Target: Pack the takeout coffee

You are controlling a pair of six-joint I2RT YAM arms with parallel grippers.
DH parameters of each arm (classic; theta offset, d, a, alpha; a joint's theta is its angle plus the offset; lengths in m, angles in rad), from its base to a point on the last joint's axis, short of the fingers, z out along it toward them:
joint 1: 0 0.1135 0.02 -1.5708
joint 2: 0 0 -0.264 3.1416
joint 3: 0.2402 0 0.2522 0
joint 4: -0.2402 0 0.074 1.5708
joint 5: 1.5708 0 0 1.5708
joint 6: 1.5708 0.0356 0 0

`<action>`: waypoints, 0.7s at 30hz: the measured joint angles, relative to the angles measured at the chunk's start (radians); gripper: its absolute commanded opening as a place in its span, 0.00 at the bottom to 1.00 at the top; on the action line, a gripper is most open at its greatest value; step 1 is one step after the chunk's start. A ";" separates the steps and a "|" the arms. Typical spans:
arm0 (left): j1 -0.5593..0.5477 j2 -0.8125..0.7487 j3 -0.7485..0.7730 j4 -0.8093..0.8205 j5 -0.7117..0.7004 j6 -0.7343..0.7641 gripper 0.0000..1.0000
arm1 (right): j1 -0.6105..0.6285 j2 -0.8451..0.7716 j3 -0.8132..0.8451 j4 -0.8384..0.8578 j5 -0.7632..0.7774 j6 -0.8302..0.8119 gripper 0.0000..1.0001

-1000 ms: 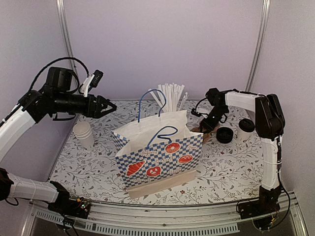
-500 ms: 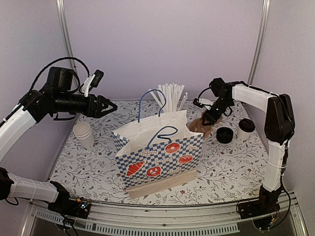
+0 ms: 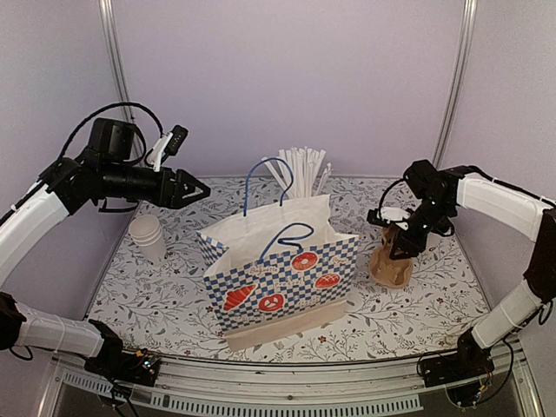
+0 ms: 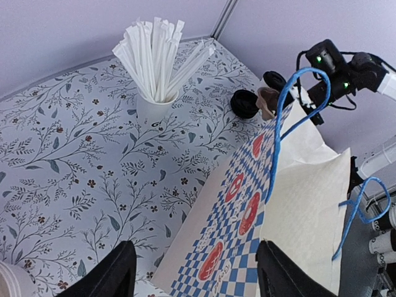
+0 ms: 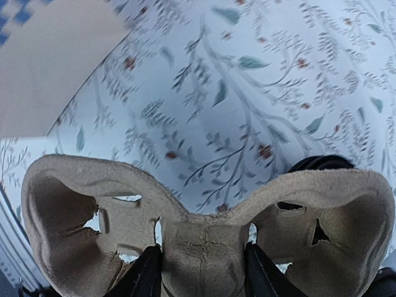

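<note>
The takeout coffee point(image 4: 273, 78), a white cup with a black lid, stands at the far right of the table in the left wrist view; in the top view my right arm hides it. My right gripper point(image 3: 405, 240) point(image 5: 204, 275) is shut on the middle web of a brown cardboard cup carrier point(image 3: 389, 268) point(image 5: 204, 238), which hangs on edge low over the table, right of the bag. The blue-checked paper bag point(image 3: 278, 269) point(image 4: 297, 185) stands open in the middle. My left gripper point(image 3: 198, 188) point(image 4: 198, 278) hovers open and empty above the bag's left side.
A white cup full of straws point(image 3: 300, 174) point(image 4: 154, 108) stands behind the bag. Stacked white cups point(image 3: 148, 236) sit at the left. A loose black lid point(image 4: 244, 103) lies near the coffee. A black rim point(image 5: 322, 163) peeks over the carrier.
My right arm has carried the cardboard carrier from the bag's right rim out to the right and up off the table towards the front. The left arm has hardly moved.
</note>
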 measured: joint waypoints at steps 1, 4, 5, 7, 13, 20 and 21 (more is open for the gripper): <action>0.000 0.002 0.000 0.000 0.000 0.000 0.69 | 0.000 -0.042 -0.055 -0.019 -0.004 -0.045 0.49; 0.000 0.010 0.000 0.001 0.000 0.000 0.69 | 0.006 -0.173 -0.181 -0.069 -0.021 -0.182 0.49; 0.000 0.012 0.000 0.002 0.000 0.000 0.69 | 0.011 -0.214 -0.206 -0.082 -0.021 -0.225 0.49; 0.000 0.016 0.000 0.006 0.001 -0.002 0.69 | 0.032 -0.274 -0.238 -0.089 -0.017 -0.305 0.49; 0.000 0.019 -0.021 0.023 0.010 -0.020 0.68 | 0.116 -0.257 -0.246 -0.090 0.025 -0.471 0.48; 0.000 -0.011 -0.038 0.023 -0.009 -0.037 0.69 | 0.108 -0.157 -0.191 -0.078 0.039 -0.473 0.44; 0.000 -0.022 -0.043 0.023 -0.016 -0.037 0.68 | 0.096 -0.166 -0.209 -0.063 0.046 -0.468 0.40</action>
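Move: The right hand already has the cup holder's middle ridge between its fingers; the patch of table it takes it to lies about 9 cm back, 5 cm right and 11 cm below. The black lids are some 11 cm ahead and 5 right, the lidded cup about 12 ahead and 16 right, both roughly 10 cm lower; the paper bag's middle is some 33 cm left, 7 back, about level in height. From the left hand that patch is roughly 55 cm right, 5 back, 30 below. The right hand swings the cup holder back towards its own base, past the paper bag's right side and away from the black lids, going fast for some 9 cm before easing forward a centimetre or two and sinking slightly. The wrist turns about 30 degrees counter-clockwise on the way, and the holder comes out of the fingers with their gap hardly changed, leaving the hand above its farther cell. ##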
